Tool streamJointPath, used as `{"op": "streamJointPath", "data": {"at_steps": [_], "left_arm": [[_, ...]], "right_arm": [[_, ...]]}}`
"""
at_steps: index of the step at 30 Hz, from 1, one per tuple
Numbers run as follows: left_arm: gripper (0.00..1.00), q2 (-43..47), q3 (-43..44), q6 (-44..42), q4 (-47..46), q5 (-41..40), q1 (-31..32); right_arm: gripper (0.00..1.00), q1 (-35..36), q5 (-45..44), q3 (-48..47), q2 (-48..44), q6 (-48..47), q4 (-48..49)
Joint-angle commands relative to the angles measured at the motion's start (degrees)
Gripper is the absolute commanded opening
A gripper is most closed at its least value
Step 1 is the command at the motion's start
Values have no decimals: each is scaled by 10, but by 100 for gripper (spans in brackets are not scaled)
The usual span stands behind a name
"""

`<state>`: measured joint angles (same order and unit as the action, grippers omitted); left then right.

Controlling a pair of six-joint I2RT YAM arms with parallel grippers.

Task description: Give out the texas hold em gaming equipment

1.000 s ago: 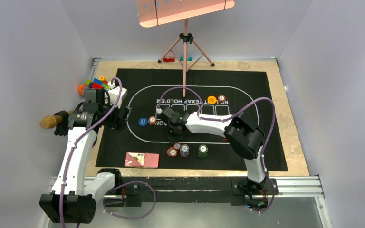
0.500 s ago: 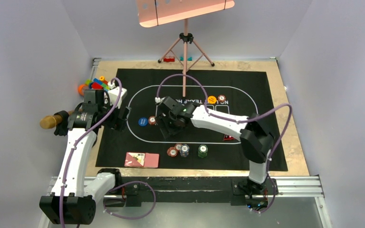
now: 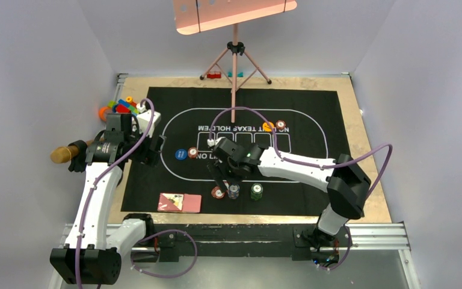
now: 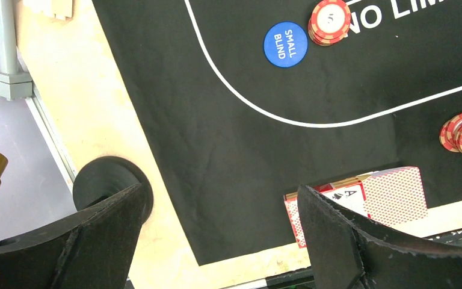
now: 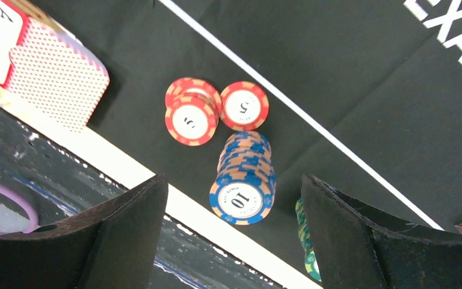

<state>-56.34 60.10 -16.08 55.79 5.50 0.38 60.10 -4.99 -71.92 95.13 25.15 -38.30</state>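
My right gripper hangs open over the near chip stacks, holding nothing. Below its fingers stands a blue-and-orange stack of chips marked 10. Red chips lie beside it, and a green stack is partly hidden by one finger. The pink-backed cards lie at the mat's near edge. A blue button has red chips next to it. An orange button and a chip lie farther back. My left gripper is open and empty.
The black printed mat covers most of the wooden board. Colourful toy blocks sit at the back left off the mat. A pink tripod stands at the far edge. The metal rail runs along the near edge.
My right gripper has swung from beside the blue button back to the near chip stacks, and its jaws have opened. The left arm has not moved.
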Motion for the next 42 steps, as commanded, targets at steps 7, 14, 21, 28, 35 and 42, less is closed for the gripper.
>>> {"op": "streamJointPath", "data": {"at_steps": [7,14,21,28,35,42], "left_arm": [[100,2,4,-2,-2,3,-4],[100,3,6,-1,1,3,-4],[100,0,10,1,4,5,-4],[100,-1,13,0,6,5,-4],[100,-1,9,0,5,5,-4],[100,0,7,-2,1,6,-4]], "right_arm": [[81,29,-36,24,2,-5,9],[74,29,-46,43,14,-7,19],[62,29,-45,50,14,-2,26],[45,29,-46,45,1,2,24],[34,29,-46,32,-8,3,12],[23,29,-54,-4,-27,2,-16]]}}
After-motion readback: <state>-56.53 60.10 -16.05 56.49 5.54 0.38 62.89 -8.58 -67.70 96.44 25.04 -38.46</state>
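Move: Beneath the right hand and slightly nearer the robot stands the blue-and-orange chip stack, about 2 cm back, 2 cm to the right and 7 cm down. A single red chip lies about 3 cm farther out and 3 cm left of that stack, the red chip stack some 6 cm to its left and level with it, the green chip stack about 8 cm to its right, also level. From the left hand the blue stack is some 30 cm right, 7 cm back and 16 cm lower. Easing back about 2 cm, the right hand then sinks some 4 cm and shifts slightly right, tipping its left side down a little, until the widely open fingers straddle the top of the blue-and-orange stack. They close to about half open and pinch its upper chips from both sides, with the grip effort rising clearly; the hand then begins to rise, by barely 1 cm. ##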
